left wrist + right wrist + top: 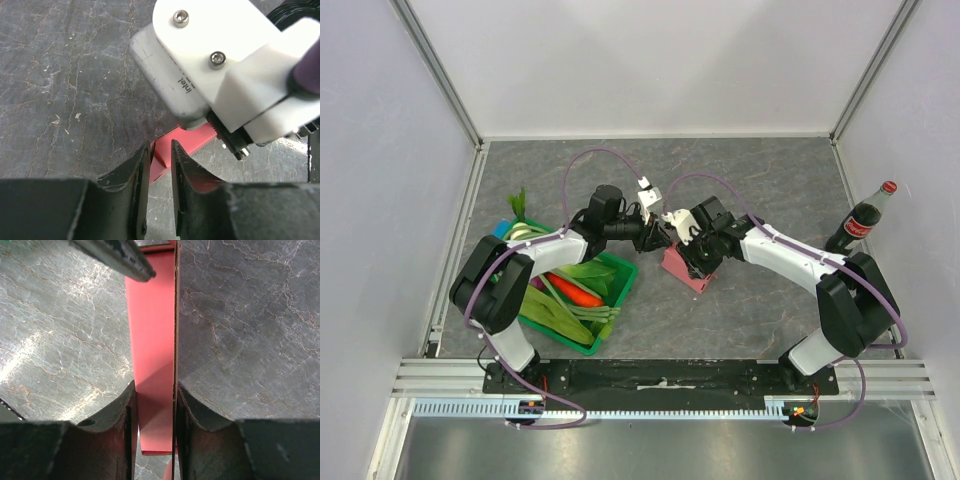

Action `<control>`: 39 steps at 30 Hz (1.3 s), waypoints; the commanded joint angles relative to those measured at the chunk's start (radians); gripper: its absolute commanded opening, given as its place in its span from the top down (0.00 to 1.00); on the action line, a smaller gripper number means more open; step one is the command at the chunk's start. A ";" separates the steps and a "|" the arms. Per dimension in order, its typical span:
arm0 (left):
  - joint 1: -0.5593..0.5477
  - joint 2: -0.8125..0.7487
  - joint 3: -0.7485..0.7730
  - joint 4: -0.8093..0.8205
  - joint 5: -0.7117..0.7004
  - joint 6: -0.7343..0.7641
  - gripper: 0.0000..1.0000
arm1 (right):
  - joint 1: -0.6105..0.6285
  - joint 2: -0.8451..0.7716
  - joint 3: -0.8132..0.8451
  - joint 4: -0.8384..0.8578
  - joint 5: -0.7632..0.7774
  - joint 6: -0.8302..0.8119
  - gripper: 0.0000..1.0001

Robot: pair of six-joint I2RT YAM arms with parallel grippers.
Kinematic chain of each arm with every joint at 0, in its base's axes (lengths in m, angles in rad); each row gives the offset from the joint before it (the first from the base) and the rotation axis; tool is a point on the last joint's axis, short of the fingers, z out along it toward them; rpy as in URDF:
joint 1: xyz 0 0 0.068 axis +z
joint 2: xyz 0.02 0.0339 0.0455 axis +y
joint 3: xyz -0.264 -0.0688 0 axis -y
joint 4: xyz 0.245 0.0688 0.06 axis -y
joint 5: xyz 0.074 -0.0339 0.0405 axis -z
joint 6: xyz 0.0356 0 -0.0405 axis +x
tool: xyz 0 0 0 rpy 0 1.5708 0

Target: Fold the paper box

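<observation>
The pink paper box (688,268) stands on the grey table at the centre, between the two arms. My right gripper (694,258) is shut on it: in the right wrist view a pink panel (152,340) fills the gap between the fingers of the right gripper (154,387). My left gripper (655,238) reaches in from the left. In the left wrist view its jaws stand narrowly apart around a corner of the pink card (185,142). The card's edge lies against one fingertip (145,152) of the left gripper (160,145), and the other fingertip is apart from it.
A green crate (620,300) of vegetables stands under the left arm. A cola bottle (860,220) stands upright at the right wall. The right wrist's white camera housing (210,65) hangs close above the left gripper. A left finger (115,257) shows at the top of the right wrist view.
</observation>
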 commanded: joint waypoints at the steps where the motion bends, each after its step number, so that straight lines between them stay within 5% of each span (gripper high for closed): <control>1: -0.008 0.017 0.037 -0.008 -0.025 0.065 0.74 | -0.002 0.000 0.034 0.008 -0.019 -0.010 0.85; 8: -0.022 0.006 0.046 -0.025 -0.079 0.056 0.85 | -0.002 -0.009 0.028 0.011 -0.019 -0.007 0.85; 16: -0.042 0.007 0.053 -0.047 -0.111 0.062 0.78 | -0.002 -0.012 0.028 0.016 -0.016 -0.004 0.86; 25: -0.054 0.023 0.067 -0.070 -0.096 0.061 0.89 | -0.002 -0.013 0.027 0.025 -0.010 0.004 0.87; 29: -0.060 0.026 0.083 -0.079 -0.109 -0.020 0.98 | -0.002 -0.018 0.024 0.032 -0.004 0.014 0.88; 39: -0.120 0.010 0.070 -0.111 -0.286 -0.240 0.98 | -0.002 -0.030 0.004 0.057 0.007 0.040 0.89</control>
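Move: The raised, far-left end of the paper box lies just off the left fingertips, about 2 cm to the right, 1 cm back and 2 cm below. The green basket's middle is some 24 cm to the left of the left hand, 9 cm back and 10 cm lower. From the right hand, which already grips the box farther down, that raised end lies about 5 cm ahead, 3 cm left and 4 cm above. The left hand edges forward about 1 cm along the raised end of the box while its part-open fingers close, ease open slightly and then shut fully at the corner of that end; in the last third it pushes rightward about 1 cm against the end, turning roughly 10 degrees counter-clockwise. The right hand keeps its grip on the box and is carried slightly right, twisting about 5 degrees clockwise. ##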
